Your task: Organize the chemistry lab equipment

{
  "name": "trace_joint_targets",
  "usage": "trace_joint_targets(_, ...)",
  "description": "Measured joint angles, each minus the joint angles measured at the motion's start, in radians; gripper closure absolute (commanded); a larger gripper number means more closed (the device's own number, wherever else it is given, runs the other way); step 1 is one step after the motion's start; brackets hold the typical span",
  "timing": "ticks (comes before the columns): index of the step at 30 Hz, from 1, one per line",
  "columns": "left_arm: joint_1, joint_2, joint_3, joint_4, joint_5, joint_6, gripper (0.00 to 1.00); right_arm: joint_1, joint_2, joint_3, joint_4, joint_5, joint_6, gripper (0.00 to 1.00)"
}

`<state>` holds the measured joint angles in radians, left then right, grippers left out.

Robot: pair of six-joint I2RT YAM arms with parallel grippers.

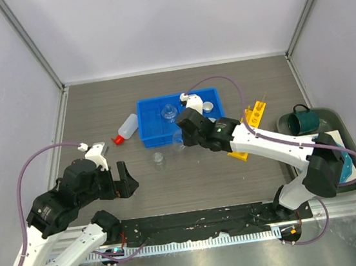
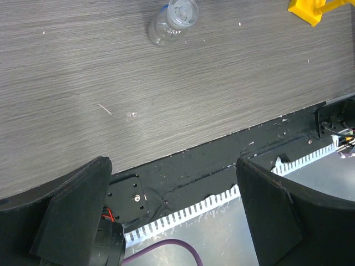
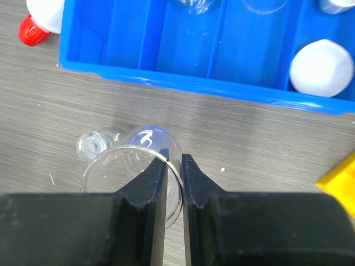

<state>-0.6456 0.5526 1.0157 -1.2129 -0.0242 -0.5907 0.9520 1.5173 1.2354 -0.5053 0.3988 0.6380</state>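
My right gripper [image 3: 175, 158] is shut on the rim of a clear glass beaker [image 3: 119, 166], one finger inside the wall and one outside. It holds the beaker [image 1: 179, 140] just in front of the blue bin [image 1: 147, 138]. A small glass vial [image 3: 91, 145] stands on the table beside the beaker, also seen from the left wrist [image 2: 173, 22]. The red-capped squeeze bottle [image 1: 127, 126] lies left of the bin. The yellow tube rack [image 1: 254, 118] stands to the right. My left gripper [image 1: 117, 174] hangs open and empty over the near left of the table [image 2: 172, 221].
The blue bin [image 3: 166, 72] holds a white dish [image 3: 321, 66] and clear glassware [image 1: 169, 112]. A dark tray [image 1: 324, 117] at the right carries a teal mug [image 1: 301, 121] and a blue plate [image 1: 349, 165]. A black rail runs along the near edge [image 2: 183, 166].
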Motion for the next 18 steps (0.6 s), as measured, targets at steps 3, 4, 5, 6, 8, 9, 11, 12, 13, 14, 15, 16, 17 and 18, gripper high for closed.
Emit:
trace_joint_targets(3, 0.0, 0.01, -0.005, 0.011, 0.002, 0.0, 0.0, -0.011, -0.019, 0.048, -0.056, 0.037, -0.032, 0.99)
trace_joint_targets(4, 0.0, 0.013, -0.006, 0.013, 0.003, 0.0, 0.0, -0.02, -0.013, 0.065, -0.063, 0.039, -0.041, 0.99)
trace_joint_targets(5, 0.0, 0.016, -0.007, 0.013, 0.004, 0.0, 0.0, -0.034, -0.004, 0.087, -0.07, 0.042, -0.051, 0.99)
trace_joint_targets(6, 0.0, 0.019, -0.007, 0.014, 0.004, 0.0, 0.0, -0.05, 0.008, 0.11, -0.078, 0.044, -0.061, 0.99)
trace_joint_targets(8, 0.0, 0.021, -0.007, 0.019, 0.007, 0.0, 0.0, -0.088, 0.039, 0.155, -0.086, 0.042, -0.08, 0.99)
trace_joint_targets(9, 0.0, 0.021, -0.007, 0.019, 0.008, 0.0, 0.0, -0.108, 0.06, 0.179, -0.089, 0.041, -0.087, 0.99)
trace_joint_targets(11, 0.0, 0.021, -0.007, 0.019, 0.008, 0.0, 0.0, -0.146, 0.106, 0.228, -0.096, 0.035, -0.1, 0.99)
trace_joint_targets(12, 0.0, 0.021, -0.007, 0.019, 0.008, 0.0, 0.0, -0.163, 0.129, 0.249, -0.096, 0.032, -0.106, 0.99)
trace_joint_targets(13, 0.0, 0.021, -0.007, 0.019, 0.008, 0.0, 0.0, -0.18, 0.154, 0.274, -0.098, 0.026, -0.11, 0.99)
trace_joint_targets(14, 0.0, 0.021, -0.007, 0.019, 0.008, 0.0, 0.0, -0.199, 0.179, 0.296, -0.1, 0.019, -0.114, 0.99)
trace_joint_targets(15, 0.0, 0.021, -0.007, 0.019, 0.008, 0.0, 0.0, -0.216, 0.202, 0.315, -0.101, 0.013, -0.115, 0.99)
trace_joint_targets(16, 0.0, 0.021, -0.007, 0.019, 0.008, 0.0, 0.0, -0.23, 0.223, 0.333, -0.103, 0.007, -0.116, 0.99)
trace_joint_targets(17, 0.0, 0.021, -0.007, 0.019, 0.008, 0.0, 0.0, -0.241, 0.24, 0.345, -0.106, 0.003, -0.117, 0.99)
trace_joint_targets(18, 0.0, 0.021, -0.007, 0.019, 0.008, 0.0, 0.0, -0.256, 0.261, 0.364, -0.111, -0.002, -0.117, 0.99)
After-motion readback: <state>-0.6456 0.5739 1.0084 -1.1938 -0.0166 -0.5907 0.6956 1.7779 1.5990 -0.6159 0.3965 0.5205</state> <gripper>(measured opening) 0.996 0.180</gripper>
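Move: My right hand already holds the clear beaker by its rim, in the air in front of the blue tray. The tray's third compartment from the left lies about 15 cm ahead, 3 cm to the right and 16 cm below. The flask stands roughly 17 cm ahead and 4 cm left, the white bowl 12 cm ahead and 9 cm right, the small bottle level with me, 9 cm left. From my left hand that compartment is some 31 cm ahead, 21 cm right and 20 cm down. Keeping the rim pinched between my right fingers, I lift the beaker a few centimetres more, drifting right, then swing it about 12 cm forward over the tray's front wall towards the third compartment, 4 cm to the right overall. Over the last stretch I start to sink slightly, and the wrist turns some 10 degrees clockwise. ##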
